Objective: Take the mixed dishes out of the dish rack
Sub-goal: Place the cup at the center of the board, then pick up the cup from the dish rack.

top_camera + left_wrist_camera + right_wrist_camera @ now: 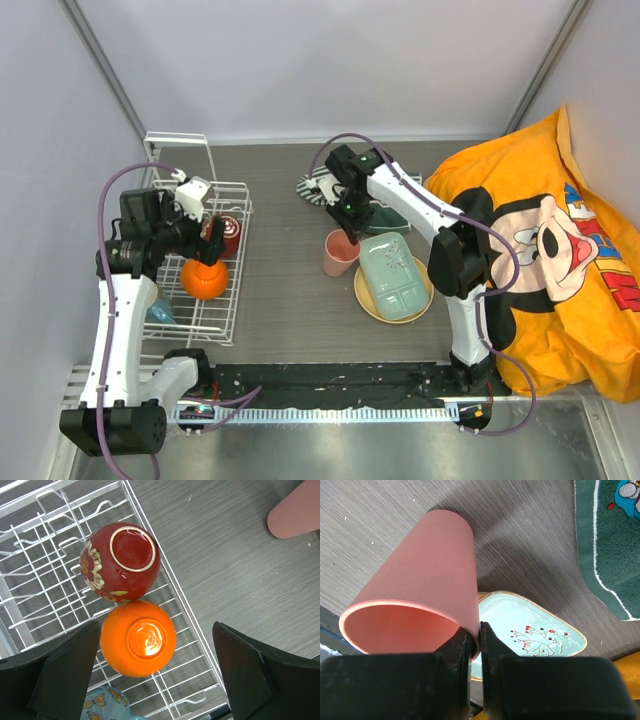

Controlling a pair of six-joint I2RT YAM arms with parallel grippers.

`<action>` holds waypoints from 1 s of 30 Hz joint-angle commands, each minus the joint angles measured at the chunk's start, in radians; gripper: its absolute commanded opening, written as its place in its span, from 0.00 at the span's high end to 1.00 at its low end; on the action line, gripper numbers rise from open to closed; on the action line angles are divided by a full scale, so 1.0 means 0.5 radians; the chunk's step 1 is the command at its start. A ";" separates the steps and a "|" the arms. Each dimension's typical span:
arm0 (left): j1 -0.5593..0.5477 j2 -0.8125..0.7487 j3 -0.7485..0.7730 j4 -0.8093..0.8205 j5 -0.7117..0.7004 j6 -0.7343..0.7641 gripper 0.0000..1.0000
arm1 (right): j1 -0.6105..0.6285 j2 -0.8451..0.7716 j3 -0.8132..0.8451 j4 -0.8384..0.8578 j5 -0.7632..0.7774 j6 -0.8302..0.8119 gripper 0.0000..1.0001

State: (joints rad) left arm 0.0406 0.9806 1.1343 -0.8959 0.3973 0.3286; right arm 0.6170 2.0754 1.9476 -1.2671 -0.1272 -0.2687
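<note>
The white wire dish rack stands at the left. In it a dark red bowl and an orange bowl sit upside down, touching. My left gripper hangs open over the orange bowl, one finger on each side and clear of it. My right gripper is shut on the rim wall of the upright pink cup, at mid-table. Beside the cup, the pale green tray lies on the tan plate.
A light blue butterfly-patterned item sits at the rack's near end. A striped green-white cloth lies behind the right gripper. A large orange cartoon-print fabric covers the right side. The rack's tall wire frame rises at the back left.
</note>
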 commanded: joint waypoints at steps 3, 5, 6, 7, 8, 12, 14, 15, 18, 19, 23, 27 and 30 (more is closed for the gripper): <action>0.002 -0.041 -0.014 0.000 -0.018 0.051 0.00 | 0.036 0.015 0.105 -0.049 0.006 -0.039 0.76; 0.002 -0.041 -0.017 0.000 -0.018 0.054 0.00 | 0.039 0.022 0.124 -0.049 0.006 -0.036 0.68; 0.002 -0.044 -0.017 -0.003 -0.018 0.058 0.00 | 0.039 0.022 0.142 -0.049 0.003 -0.036 0.66; 0.002 -0.044 -0.017 -0.003 -0.021 0.061 0.00 | 0.039 0.019 0.148 -0.049 0.003 -0.033 0.61; 0.002 -0.041 -0.017 -0.006 -0.025 0.061 0.00 | 0.042 0.019 0.157 -0.049 0.003 -0.030 0.59; 0.002 -0.035 -0.035 -0.006 -0.034 0.110 0.00 | 0.045 0.009 0.182 -0.043 0.000 -0.018 0.54; 0.002 -0.028 -0.044 -0.009 -0.052 0.146 0.00 | 0.045 -0.006 0.188 -0.040 0.006 -0.015 0.50; 0.002 -0.025 -0.063 -0.012 -0.070 0.189 0.00 | 0.045 -0.015 0.194 -0.040 0.006 -0.012 0.46; 0.002 0.002 -0.102 -0.018 -0.138 0.275 0.00 | 0.045 -0.061 0.225 -0.025 0.006 0.004 0.39; 0.002 0.021 -0.115 -0.018 -0.156 0.291 0.00 | 0.045 -0.073 0.231 -0.015 0.003 0.010 0.37; 0.005 0.042 -0.170 0.003 -0.285 0.343 0.00 | 0.048 -0.135 0.262 0.012 -0.003 0.034 0.28; 0.002 -0.022 -0.228 0.040 -0.405 0.392 0.00 | 0.048 -0.208 0.265 0.043 -0.003 0.047 0.23; 0.002 -0.083 -0.216 -0.003 -0.491 0.444 0.00 | 0.048 -0.288 0.240 0.080 -0.009 0.056 0.20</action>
State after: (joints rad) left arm 0.0406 0.9936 1.0187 -0.9009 0.2291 0.4976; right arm 0.6342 2.0514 2.0369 -1.2636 -0.1291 -0.2565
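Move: The right fingers still pinch the rim of the upright pink cup on its far right side, so the cup's middle is about 3 cm left, 2 cm back and 4 cm below. The green tray lies some 10 cm right and 3 cm back, the towel roughly 13 cm ahead and 5 cm right, both about 9 cm lower. From the left hand, the orange bowl is about 2 cm ahead, 3 cm left and 15 cm down; the red bowl is 10 cm ahead at much the same height. The right fingers let go of the cup's rim, opening to about three quarters while the hand eases a little left, then climbs some 3 cm and slightly forward, straddling the cup's wall from above. After barely moving at first, the left hand, still wide open and empty, sinks about 5 cm and shifts 3–4 cm left towards the orange bowl, rolling its left side up by some 15 degrees. ##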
